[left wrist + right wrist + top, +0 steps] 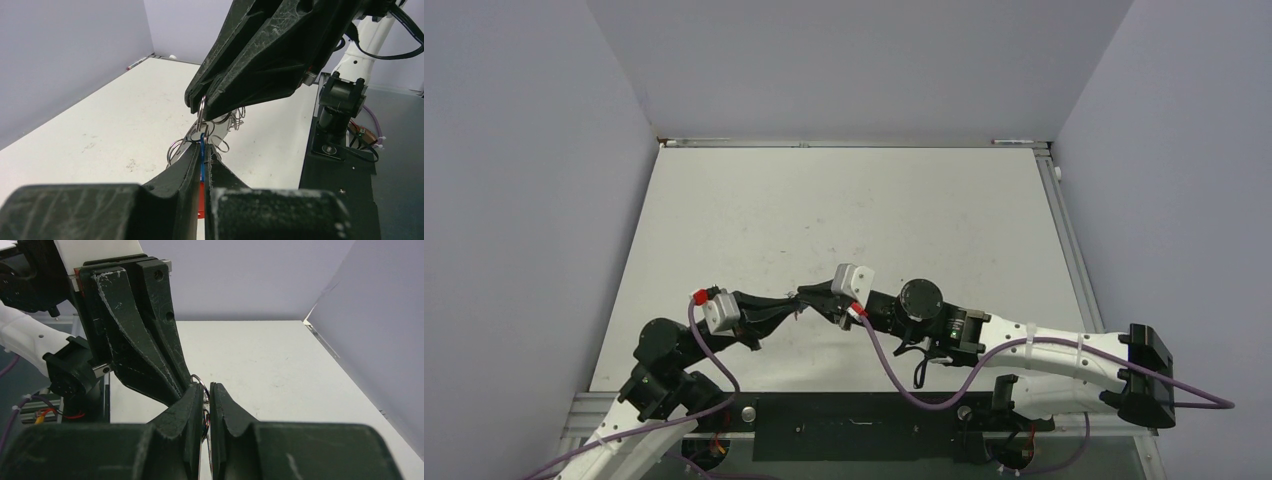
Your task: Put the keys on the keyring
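Note:
Both grippers meet tip to tip above the near middle of the table. My left gripper (202, 149) is shut on a thin blue key (202, 159), held edge-on between the pads. A red key head (201, 200) shows lower in the same gap. Just beyond the key hangs the silvery keyring (201, 109), with small wire loops (231, 117) dangling from it. My right gripper (206, 390) is shut on the keyring (201, 384), whose rim pokes out above the fingertips. From above, the left gripper (791, 308) and right gripper (812, 296) hide the keys.
The white table (844, 210) stretches away behind the grippers, bounded by grey walls on three sides. A black base plate (854, 430) and purple cables (924, 395) lie along the near edge. In the left wrist view the right arm's base (345, 100) stands on the right.

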You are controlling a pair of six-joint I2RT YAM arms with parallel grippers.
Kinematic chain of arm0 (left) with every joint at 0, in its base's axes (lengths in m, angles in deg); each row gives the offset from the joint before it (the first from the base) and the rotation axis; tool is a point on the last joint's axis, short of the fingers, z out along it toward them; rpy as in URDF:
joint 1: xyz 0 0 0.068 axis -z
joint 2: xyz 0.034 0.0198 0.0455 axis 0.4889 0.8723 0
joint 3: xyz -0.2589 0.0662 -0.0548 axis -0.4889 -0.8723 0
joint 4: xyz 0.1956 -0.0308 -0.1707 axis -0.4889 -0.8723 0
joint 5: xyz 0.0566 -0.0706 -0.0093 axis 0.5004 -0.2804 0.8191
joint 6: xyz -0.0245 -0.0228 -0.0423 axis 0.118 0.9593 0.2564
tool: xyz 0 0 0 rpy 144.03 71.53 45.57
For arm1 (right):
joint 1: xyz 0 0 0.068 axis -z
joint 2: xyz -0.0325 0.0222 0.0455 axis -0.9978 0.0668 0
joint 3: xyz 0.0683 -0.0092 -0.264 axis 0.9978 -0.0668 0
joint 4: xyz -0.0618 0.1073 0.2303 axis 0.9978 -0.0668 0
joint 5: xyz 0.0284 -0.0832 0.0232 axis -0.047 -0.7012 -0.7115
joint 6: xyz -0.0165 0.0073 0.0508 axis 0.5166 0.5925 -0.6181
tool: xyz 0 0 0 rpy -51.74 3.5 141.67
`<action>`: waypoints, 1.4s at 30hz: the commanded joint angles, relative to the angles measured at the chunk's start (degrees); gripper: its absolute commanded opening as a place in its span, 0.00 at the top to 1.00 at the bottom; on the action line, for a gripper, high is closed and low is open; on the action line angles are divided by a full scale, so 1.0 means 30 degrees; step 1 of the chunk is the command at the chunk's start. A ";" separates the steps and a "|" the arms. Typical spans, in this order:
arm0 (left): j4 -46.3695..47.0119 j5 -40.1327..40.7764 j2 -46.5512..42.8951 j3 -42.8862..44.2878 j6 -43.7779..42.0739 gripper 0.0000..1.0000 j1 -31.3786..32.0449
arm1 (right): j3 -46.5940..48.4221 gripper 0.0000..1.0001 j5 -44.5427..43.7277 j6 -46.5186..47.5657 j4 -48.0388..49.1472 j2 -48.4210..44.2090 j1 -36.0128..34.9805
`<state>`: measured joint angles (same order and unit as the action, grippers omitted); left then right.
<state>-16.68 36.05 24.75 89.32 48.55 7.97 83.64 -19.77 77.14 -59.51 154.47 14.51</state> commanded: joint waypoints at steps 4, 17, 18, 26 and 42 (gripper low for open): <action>-0.0734 -0.0123 0.0396 0.1295 0.0023 1.00 -0.0019 | 0.0881 0.95 -0.1524 0.2542 -0.0225 0.0245 -0.0533; -0.3149 0.0189 0.1901 0.2872 -0.0212 1.00 -0.0027 | 0.0512 0.90 -0.2356 0.4255 -0.2143 -0.0280 -0.0517; -0.3267 0.0214 0.1990 0.2948 -0.0228 1.00 -0.0020 | 0.0486 0.88 -0.2504 0.4279 -0.2323 -0.0348 -0.0500; -0.4249 0.1268 0.2579 0.3523 -0.0651 1.00 -0.0038 | 0.0247 0.62 -0.2614 0.4031 -0.3519 -0.1316 -0.0256; -0.1944 0.4698 0.5965 0.4439 0.2349 1.00 -0.0050 | -0.1476 0.55 -0.4756 0.2470 -0.2437 -0.2965 0.0390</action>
<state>-30.58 46.61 39.24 99.50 51.00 8.01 80.21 -28.93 86.77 -70.57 147.15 14.79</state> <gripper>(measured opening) 0.009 0.452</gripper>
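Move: The two sets of fingertips almost meet. My left hand already holds the blue key; the wire ring pinched in my right fingers lies about 1 cm ahead of it, 1 cm to its right and 1 cm up. The keyring plate hangs roughly 4 cm right, 1 cm back and 3 cm below my left hand, the red key some 4 cm straight below it. From my right hand the blue key is about 1 cm back, 1 cm left and 1 cm down. I sink my right hand some 3.5 cm and bring it forward a little, tips dipping, then spread its fingers wide, let go of the wire ring and draw off to the right, away from the blue key. My left hand stays shut on the blue key, lowering about 3 cm, then swinging forward about 4 cm as its wrist tips down some 20 degrees. ##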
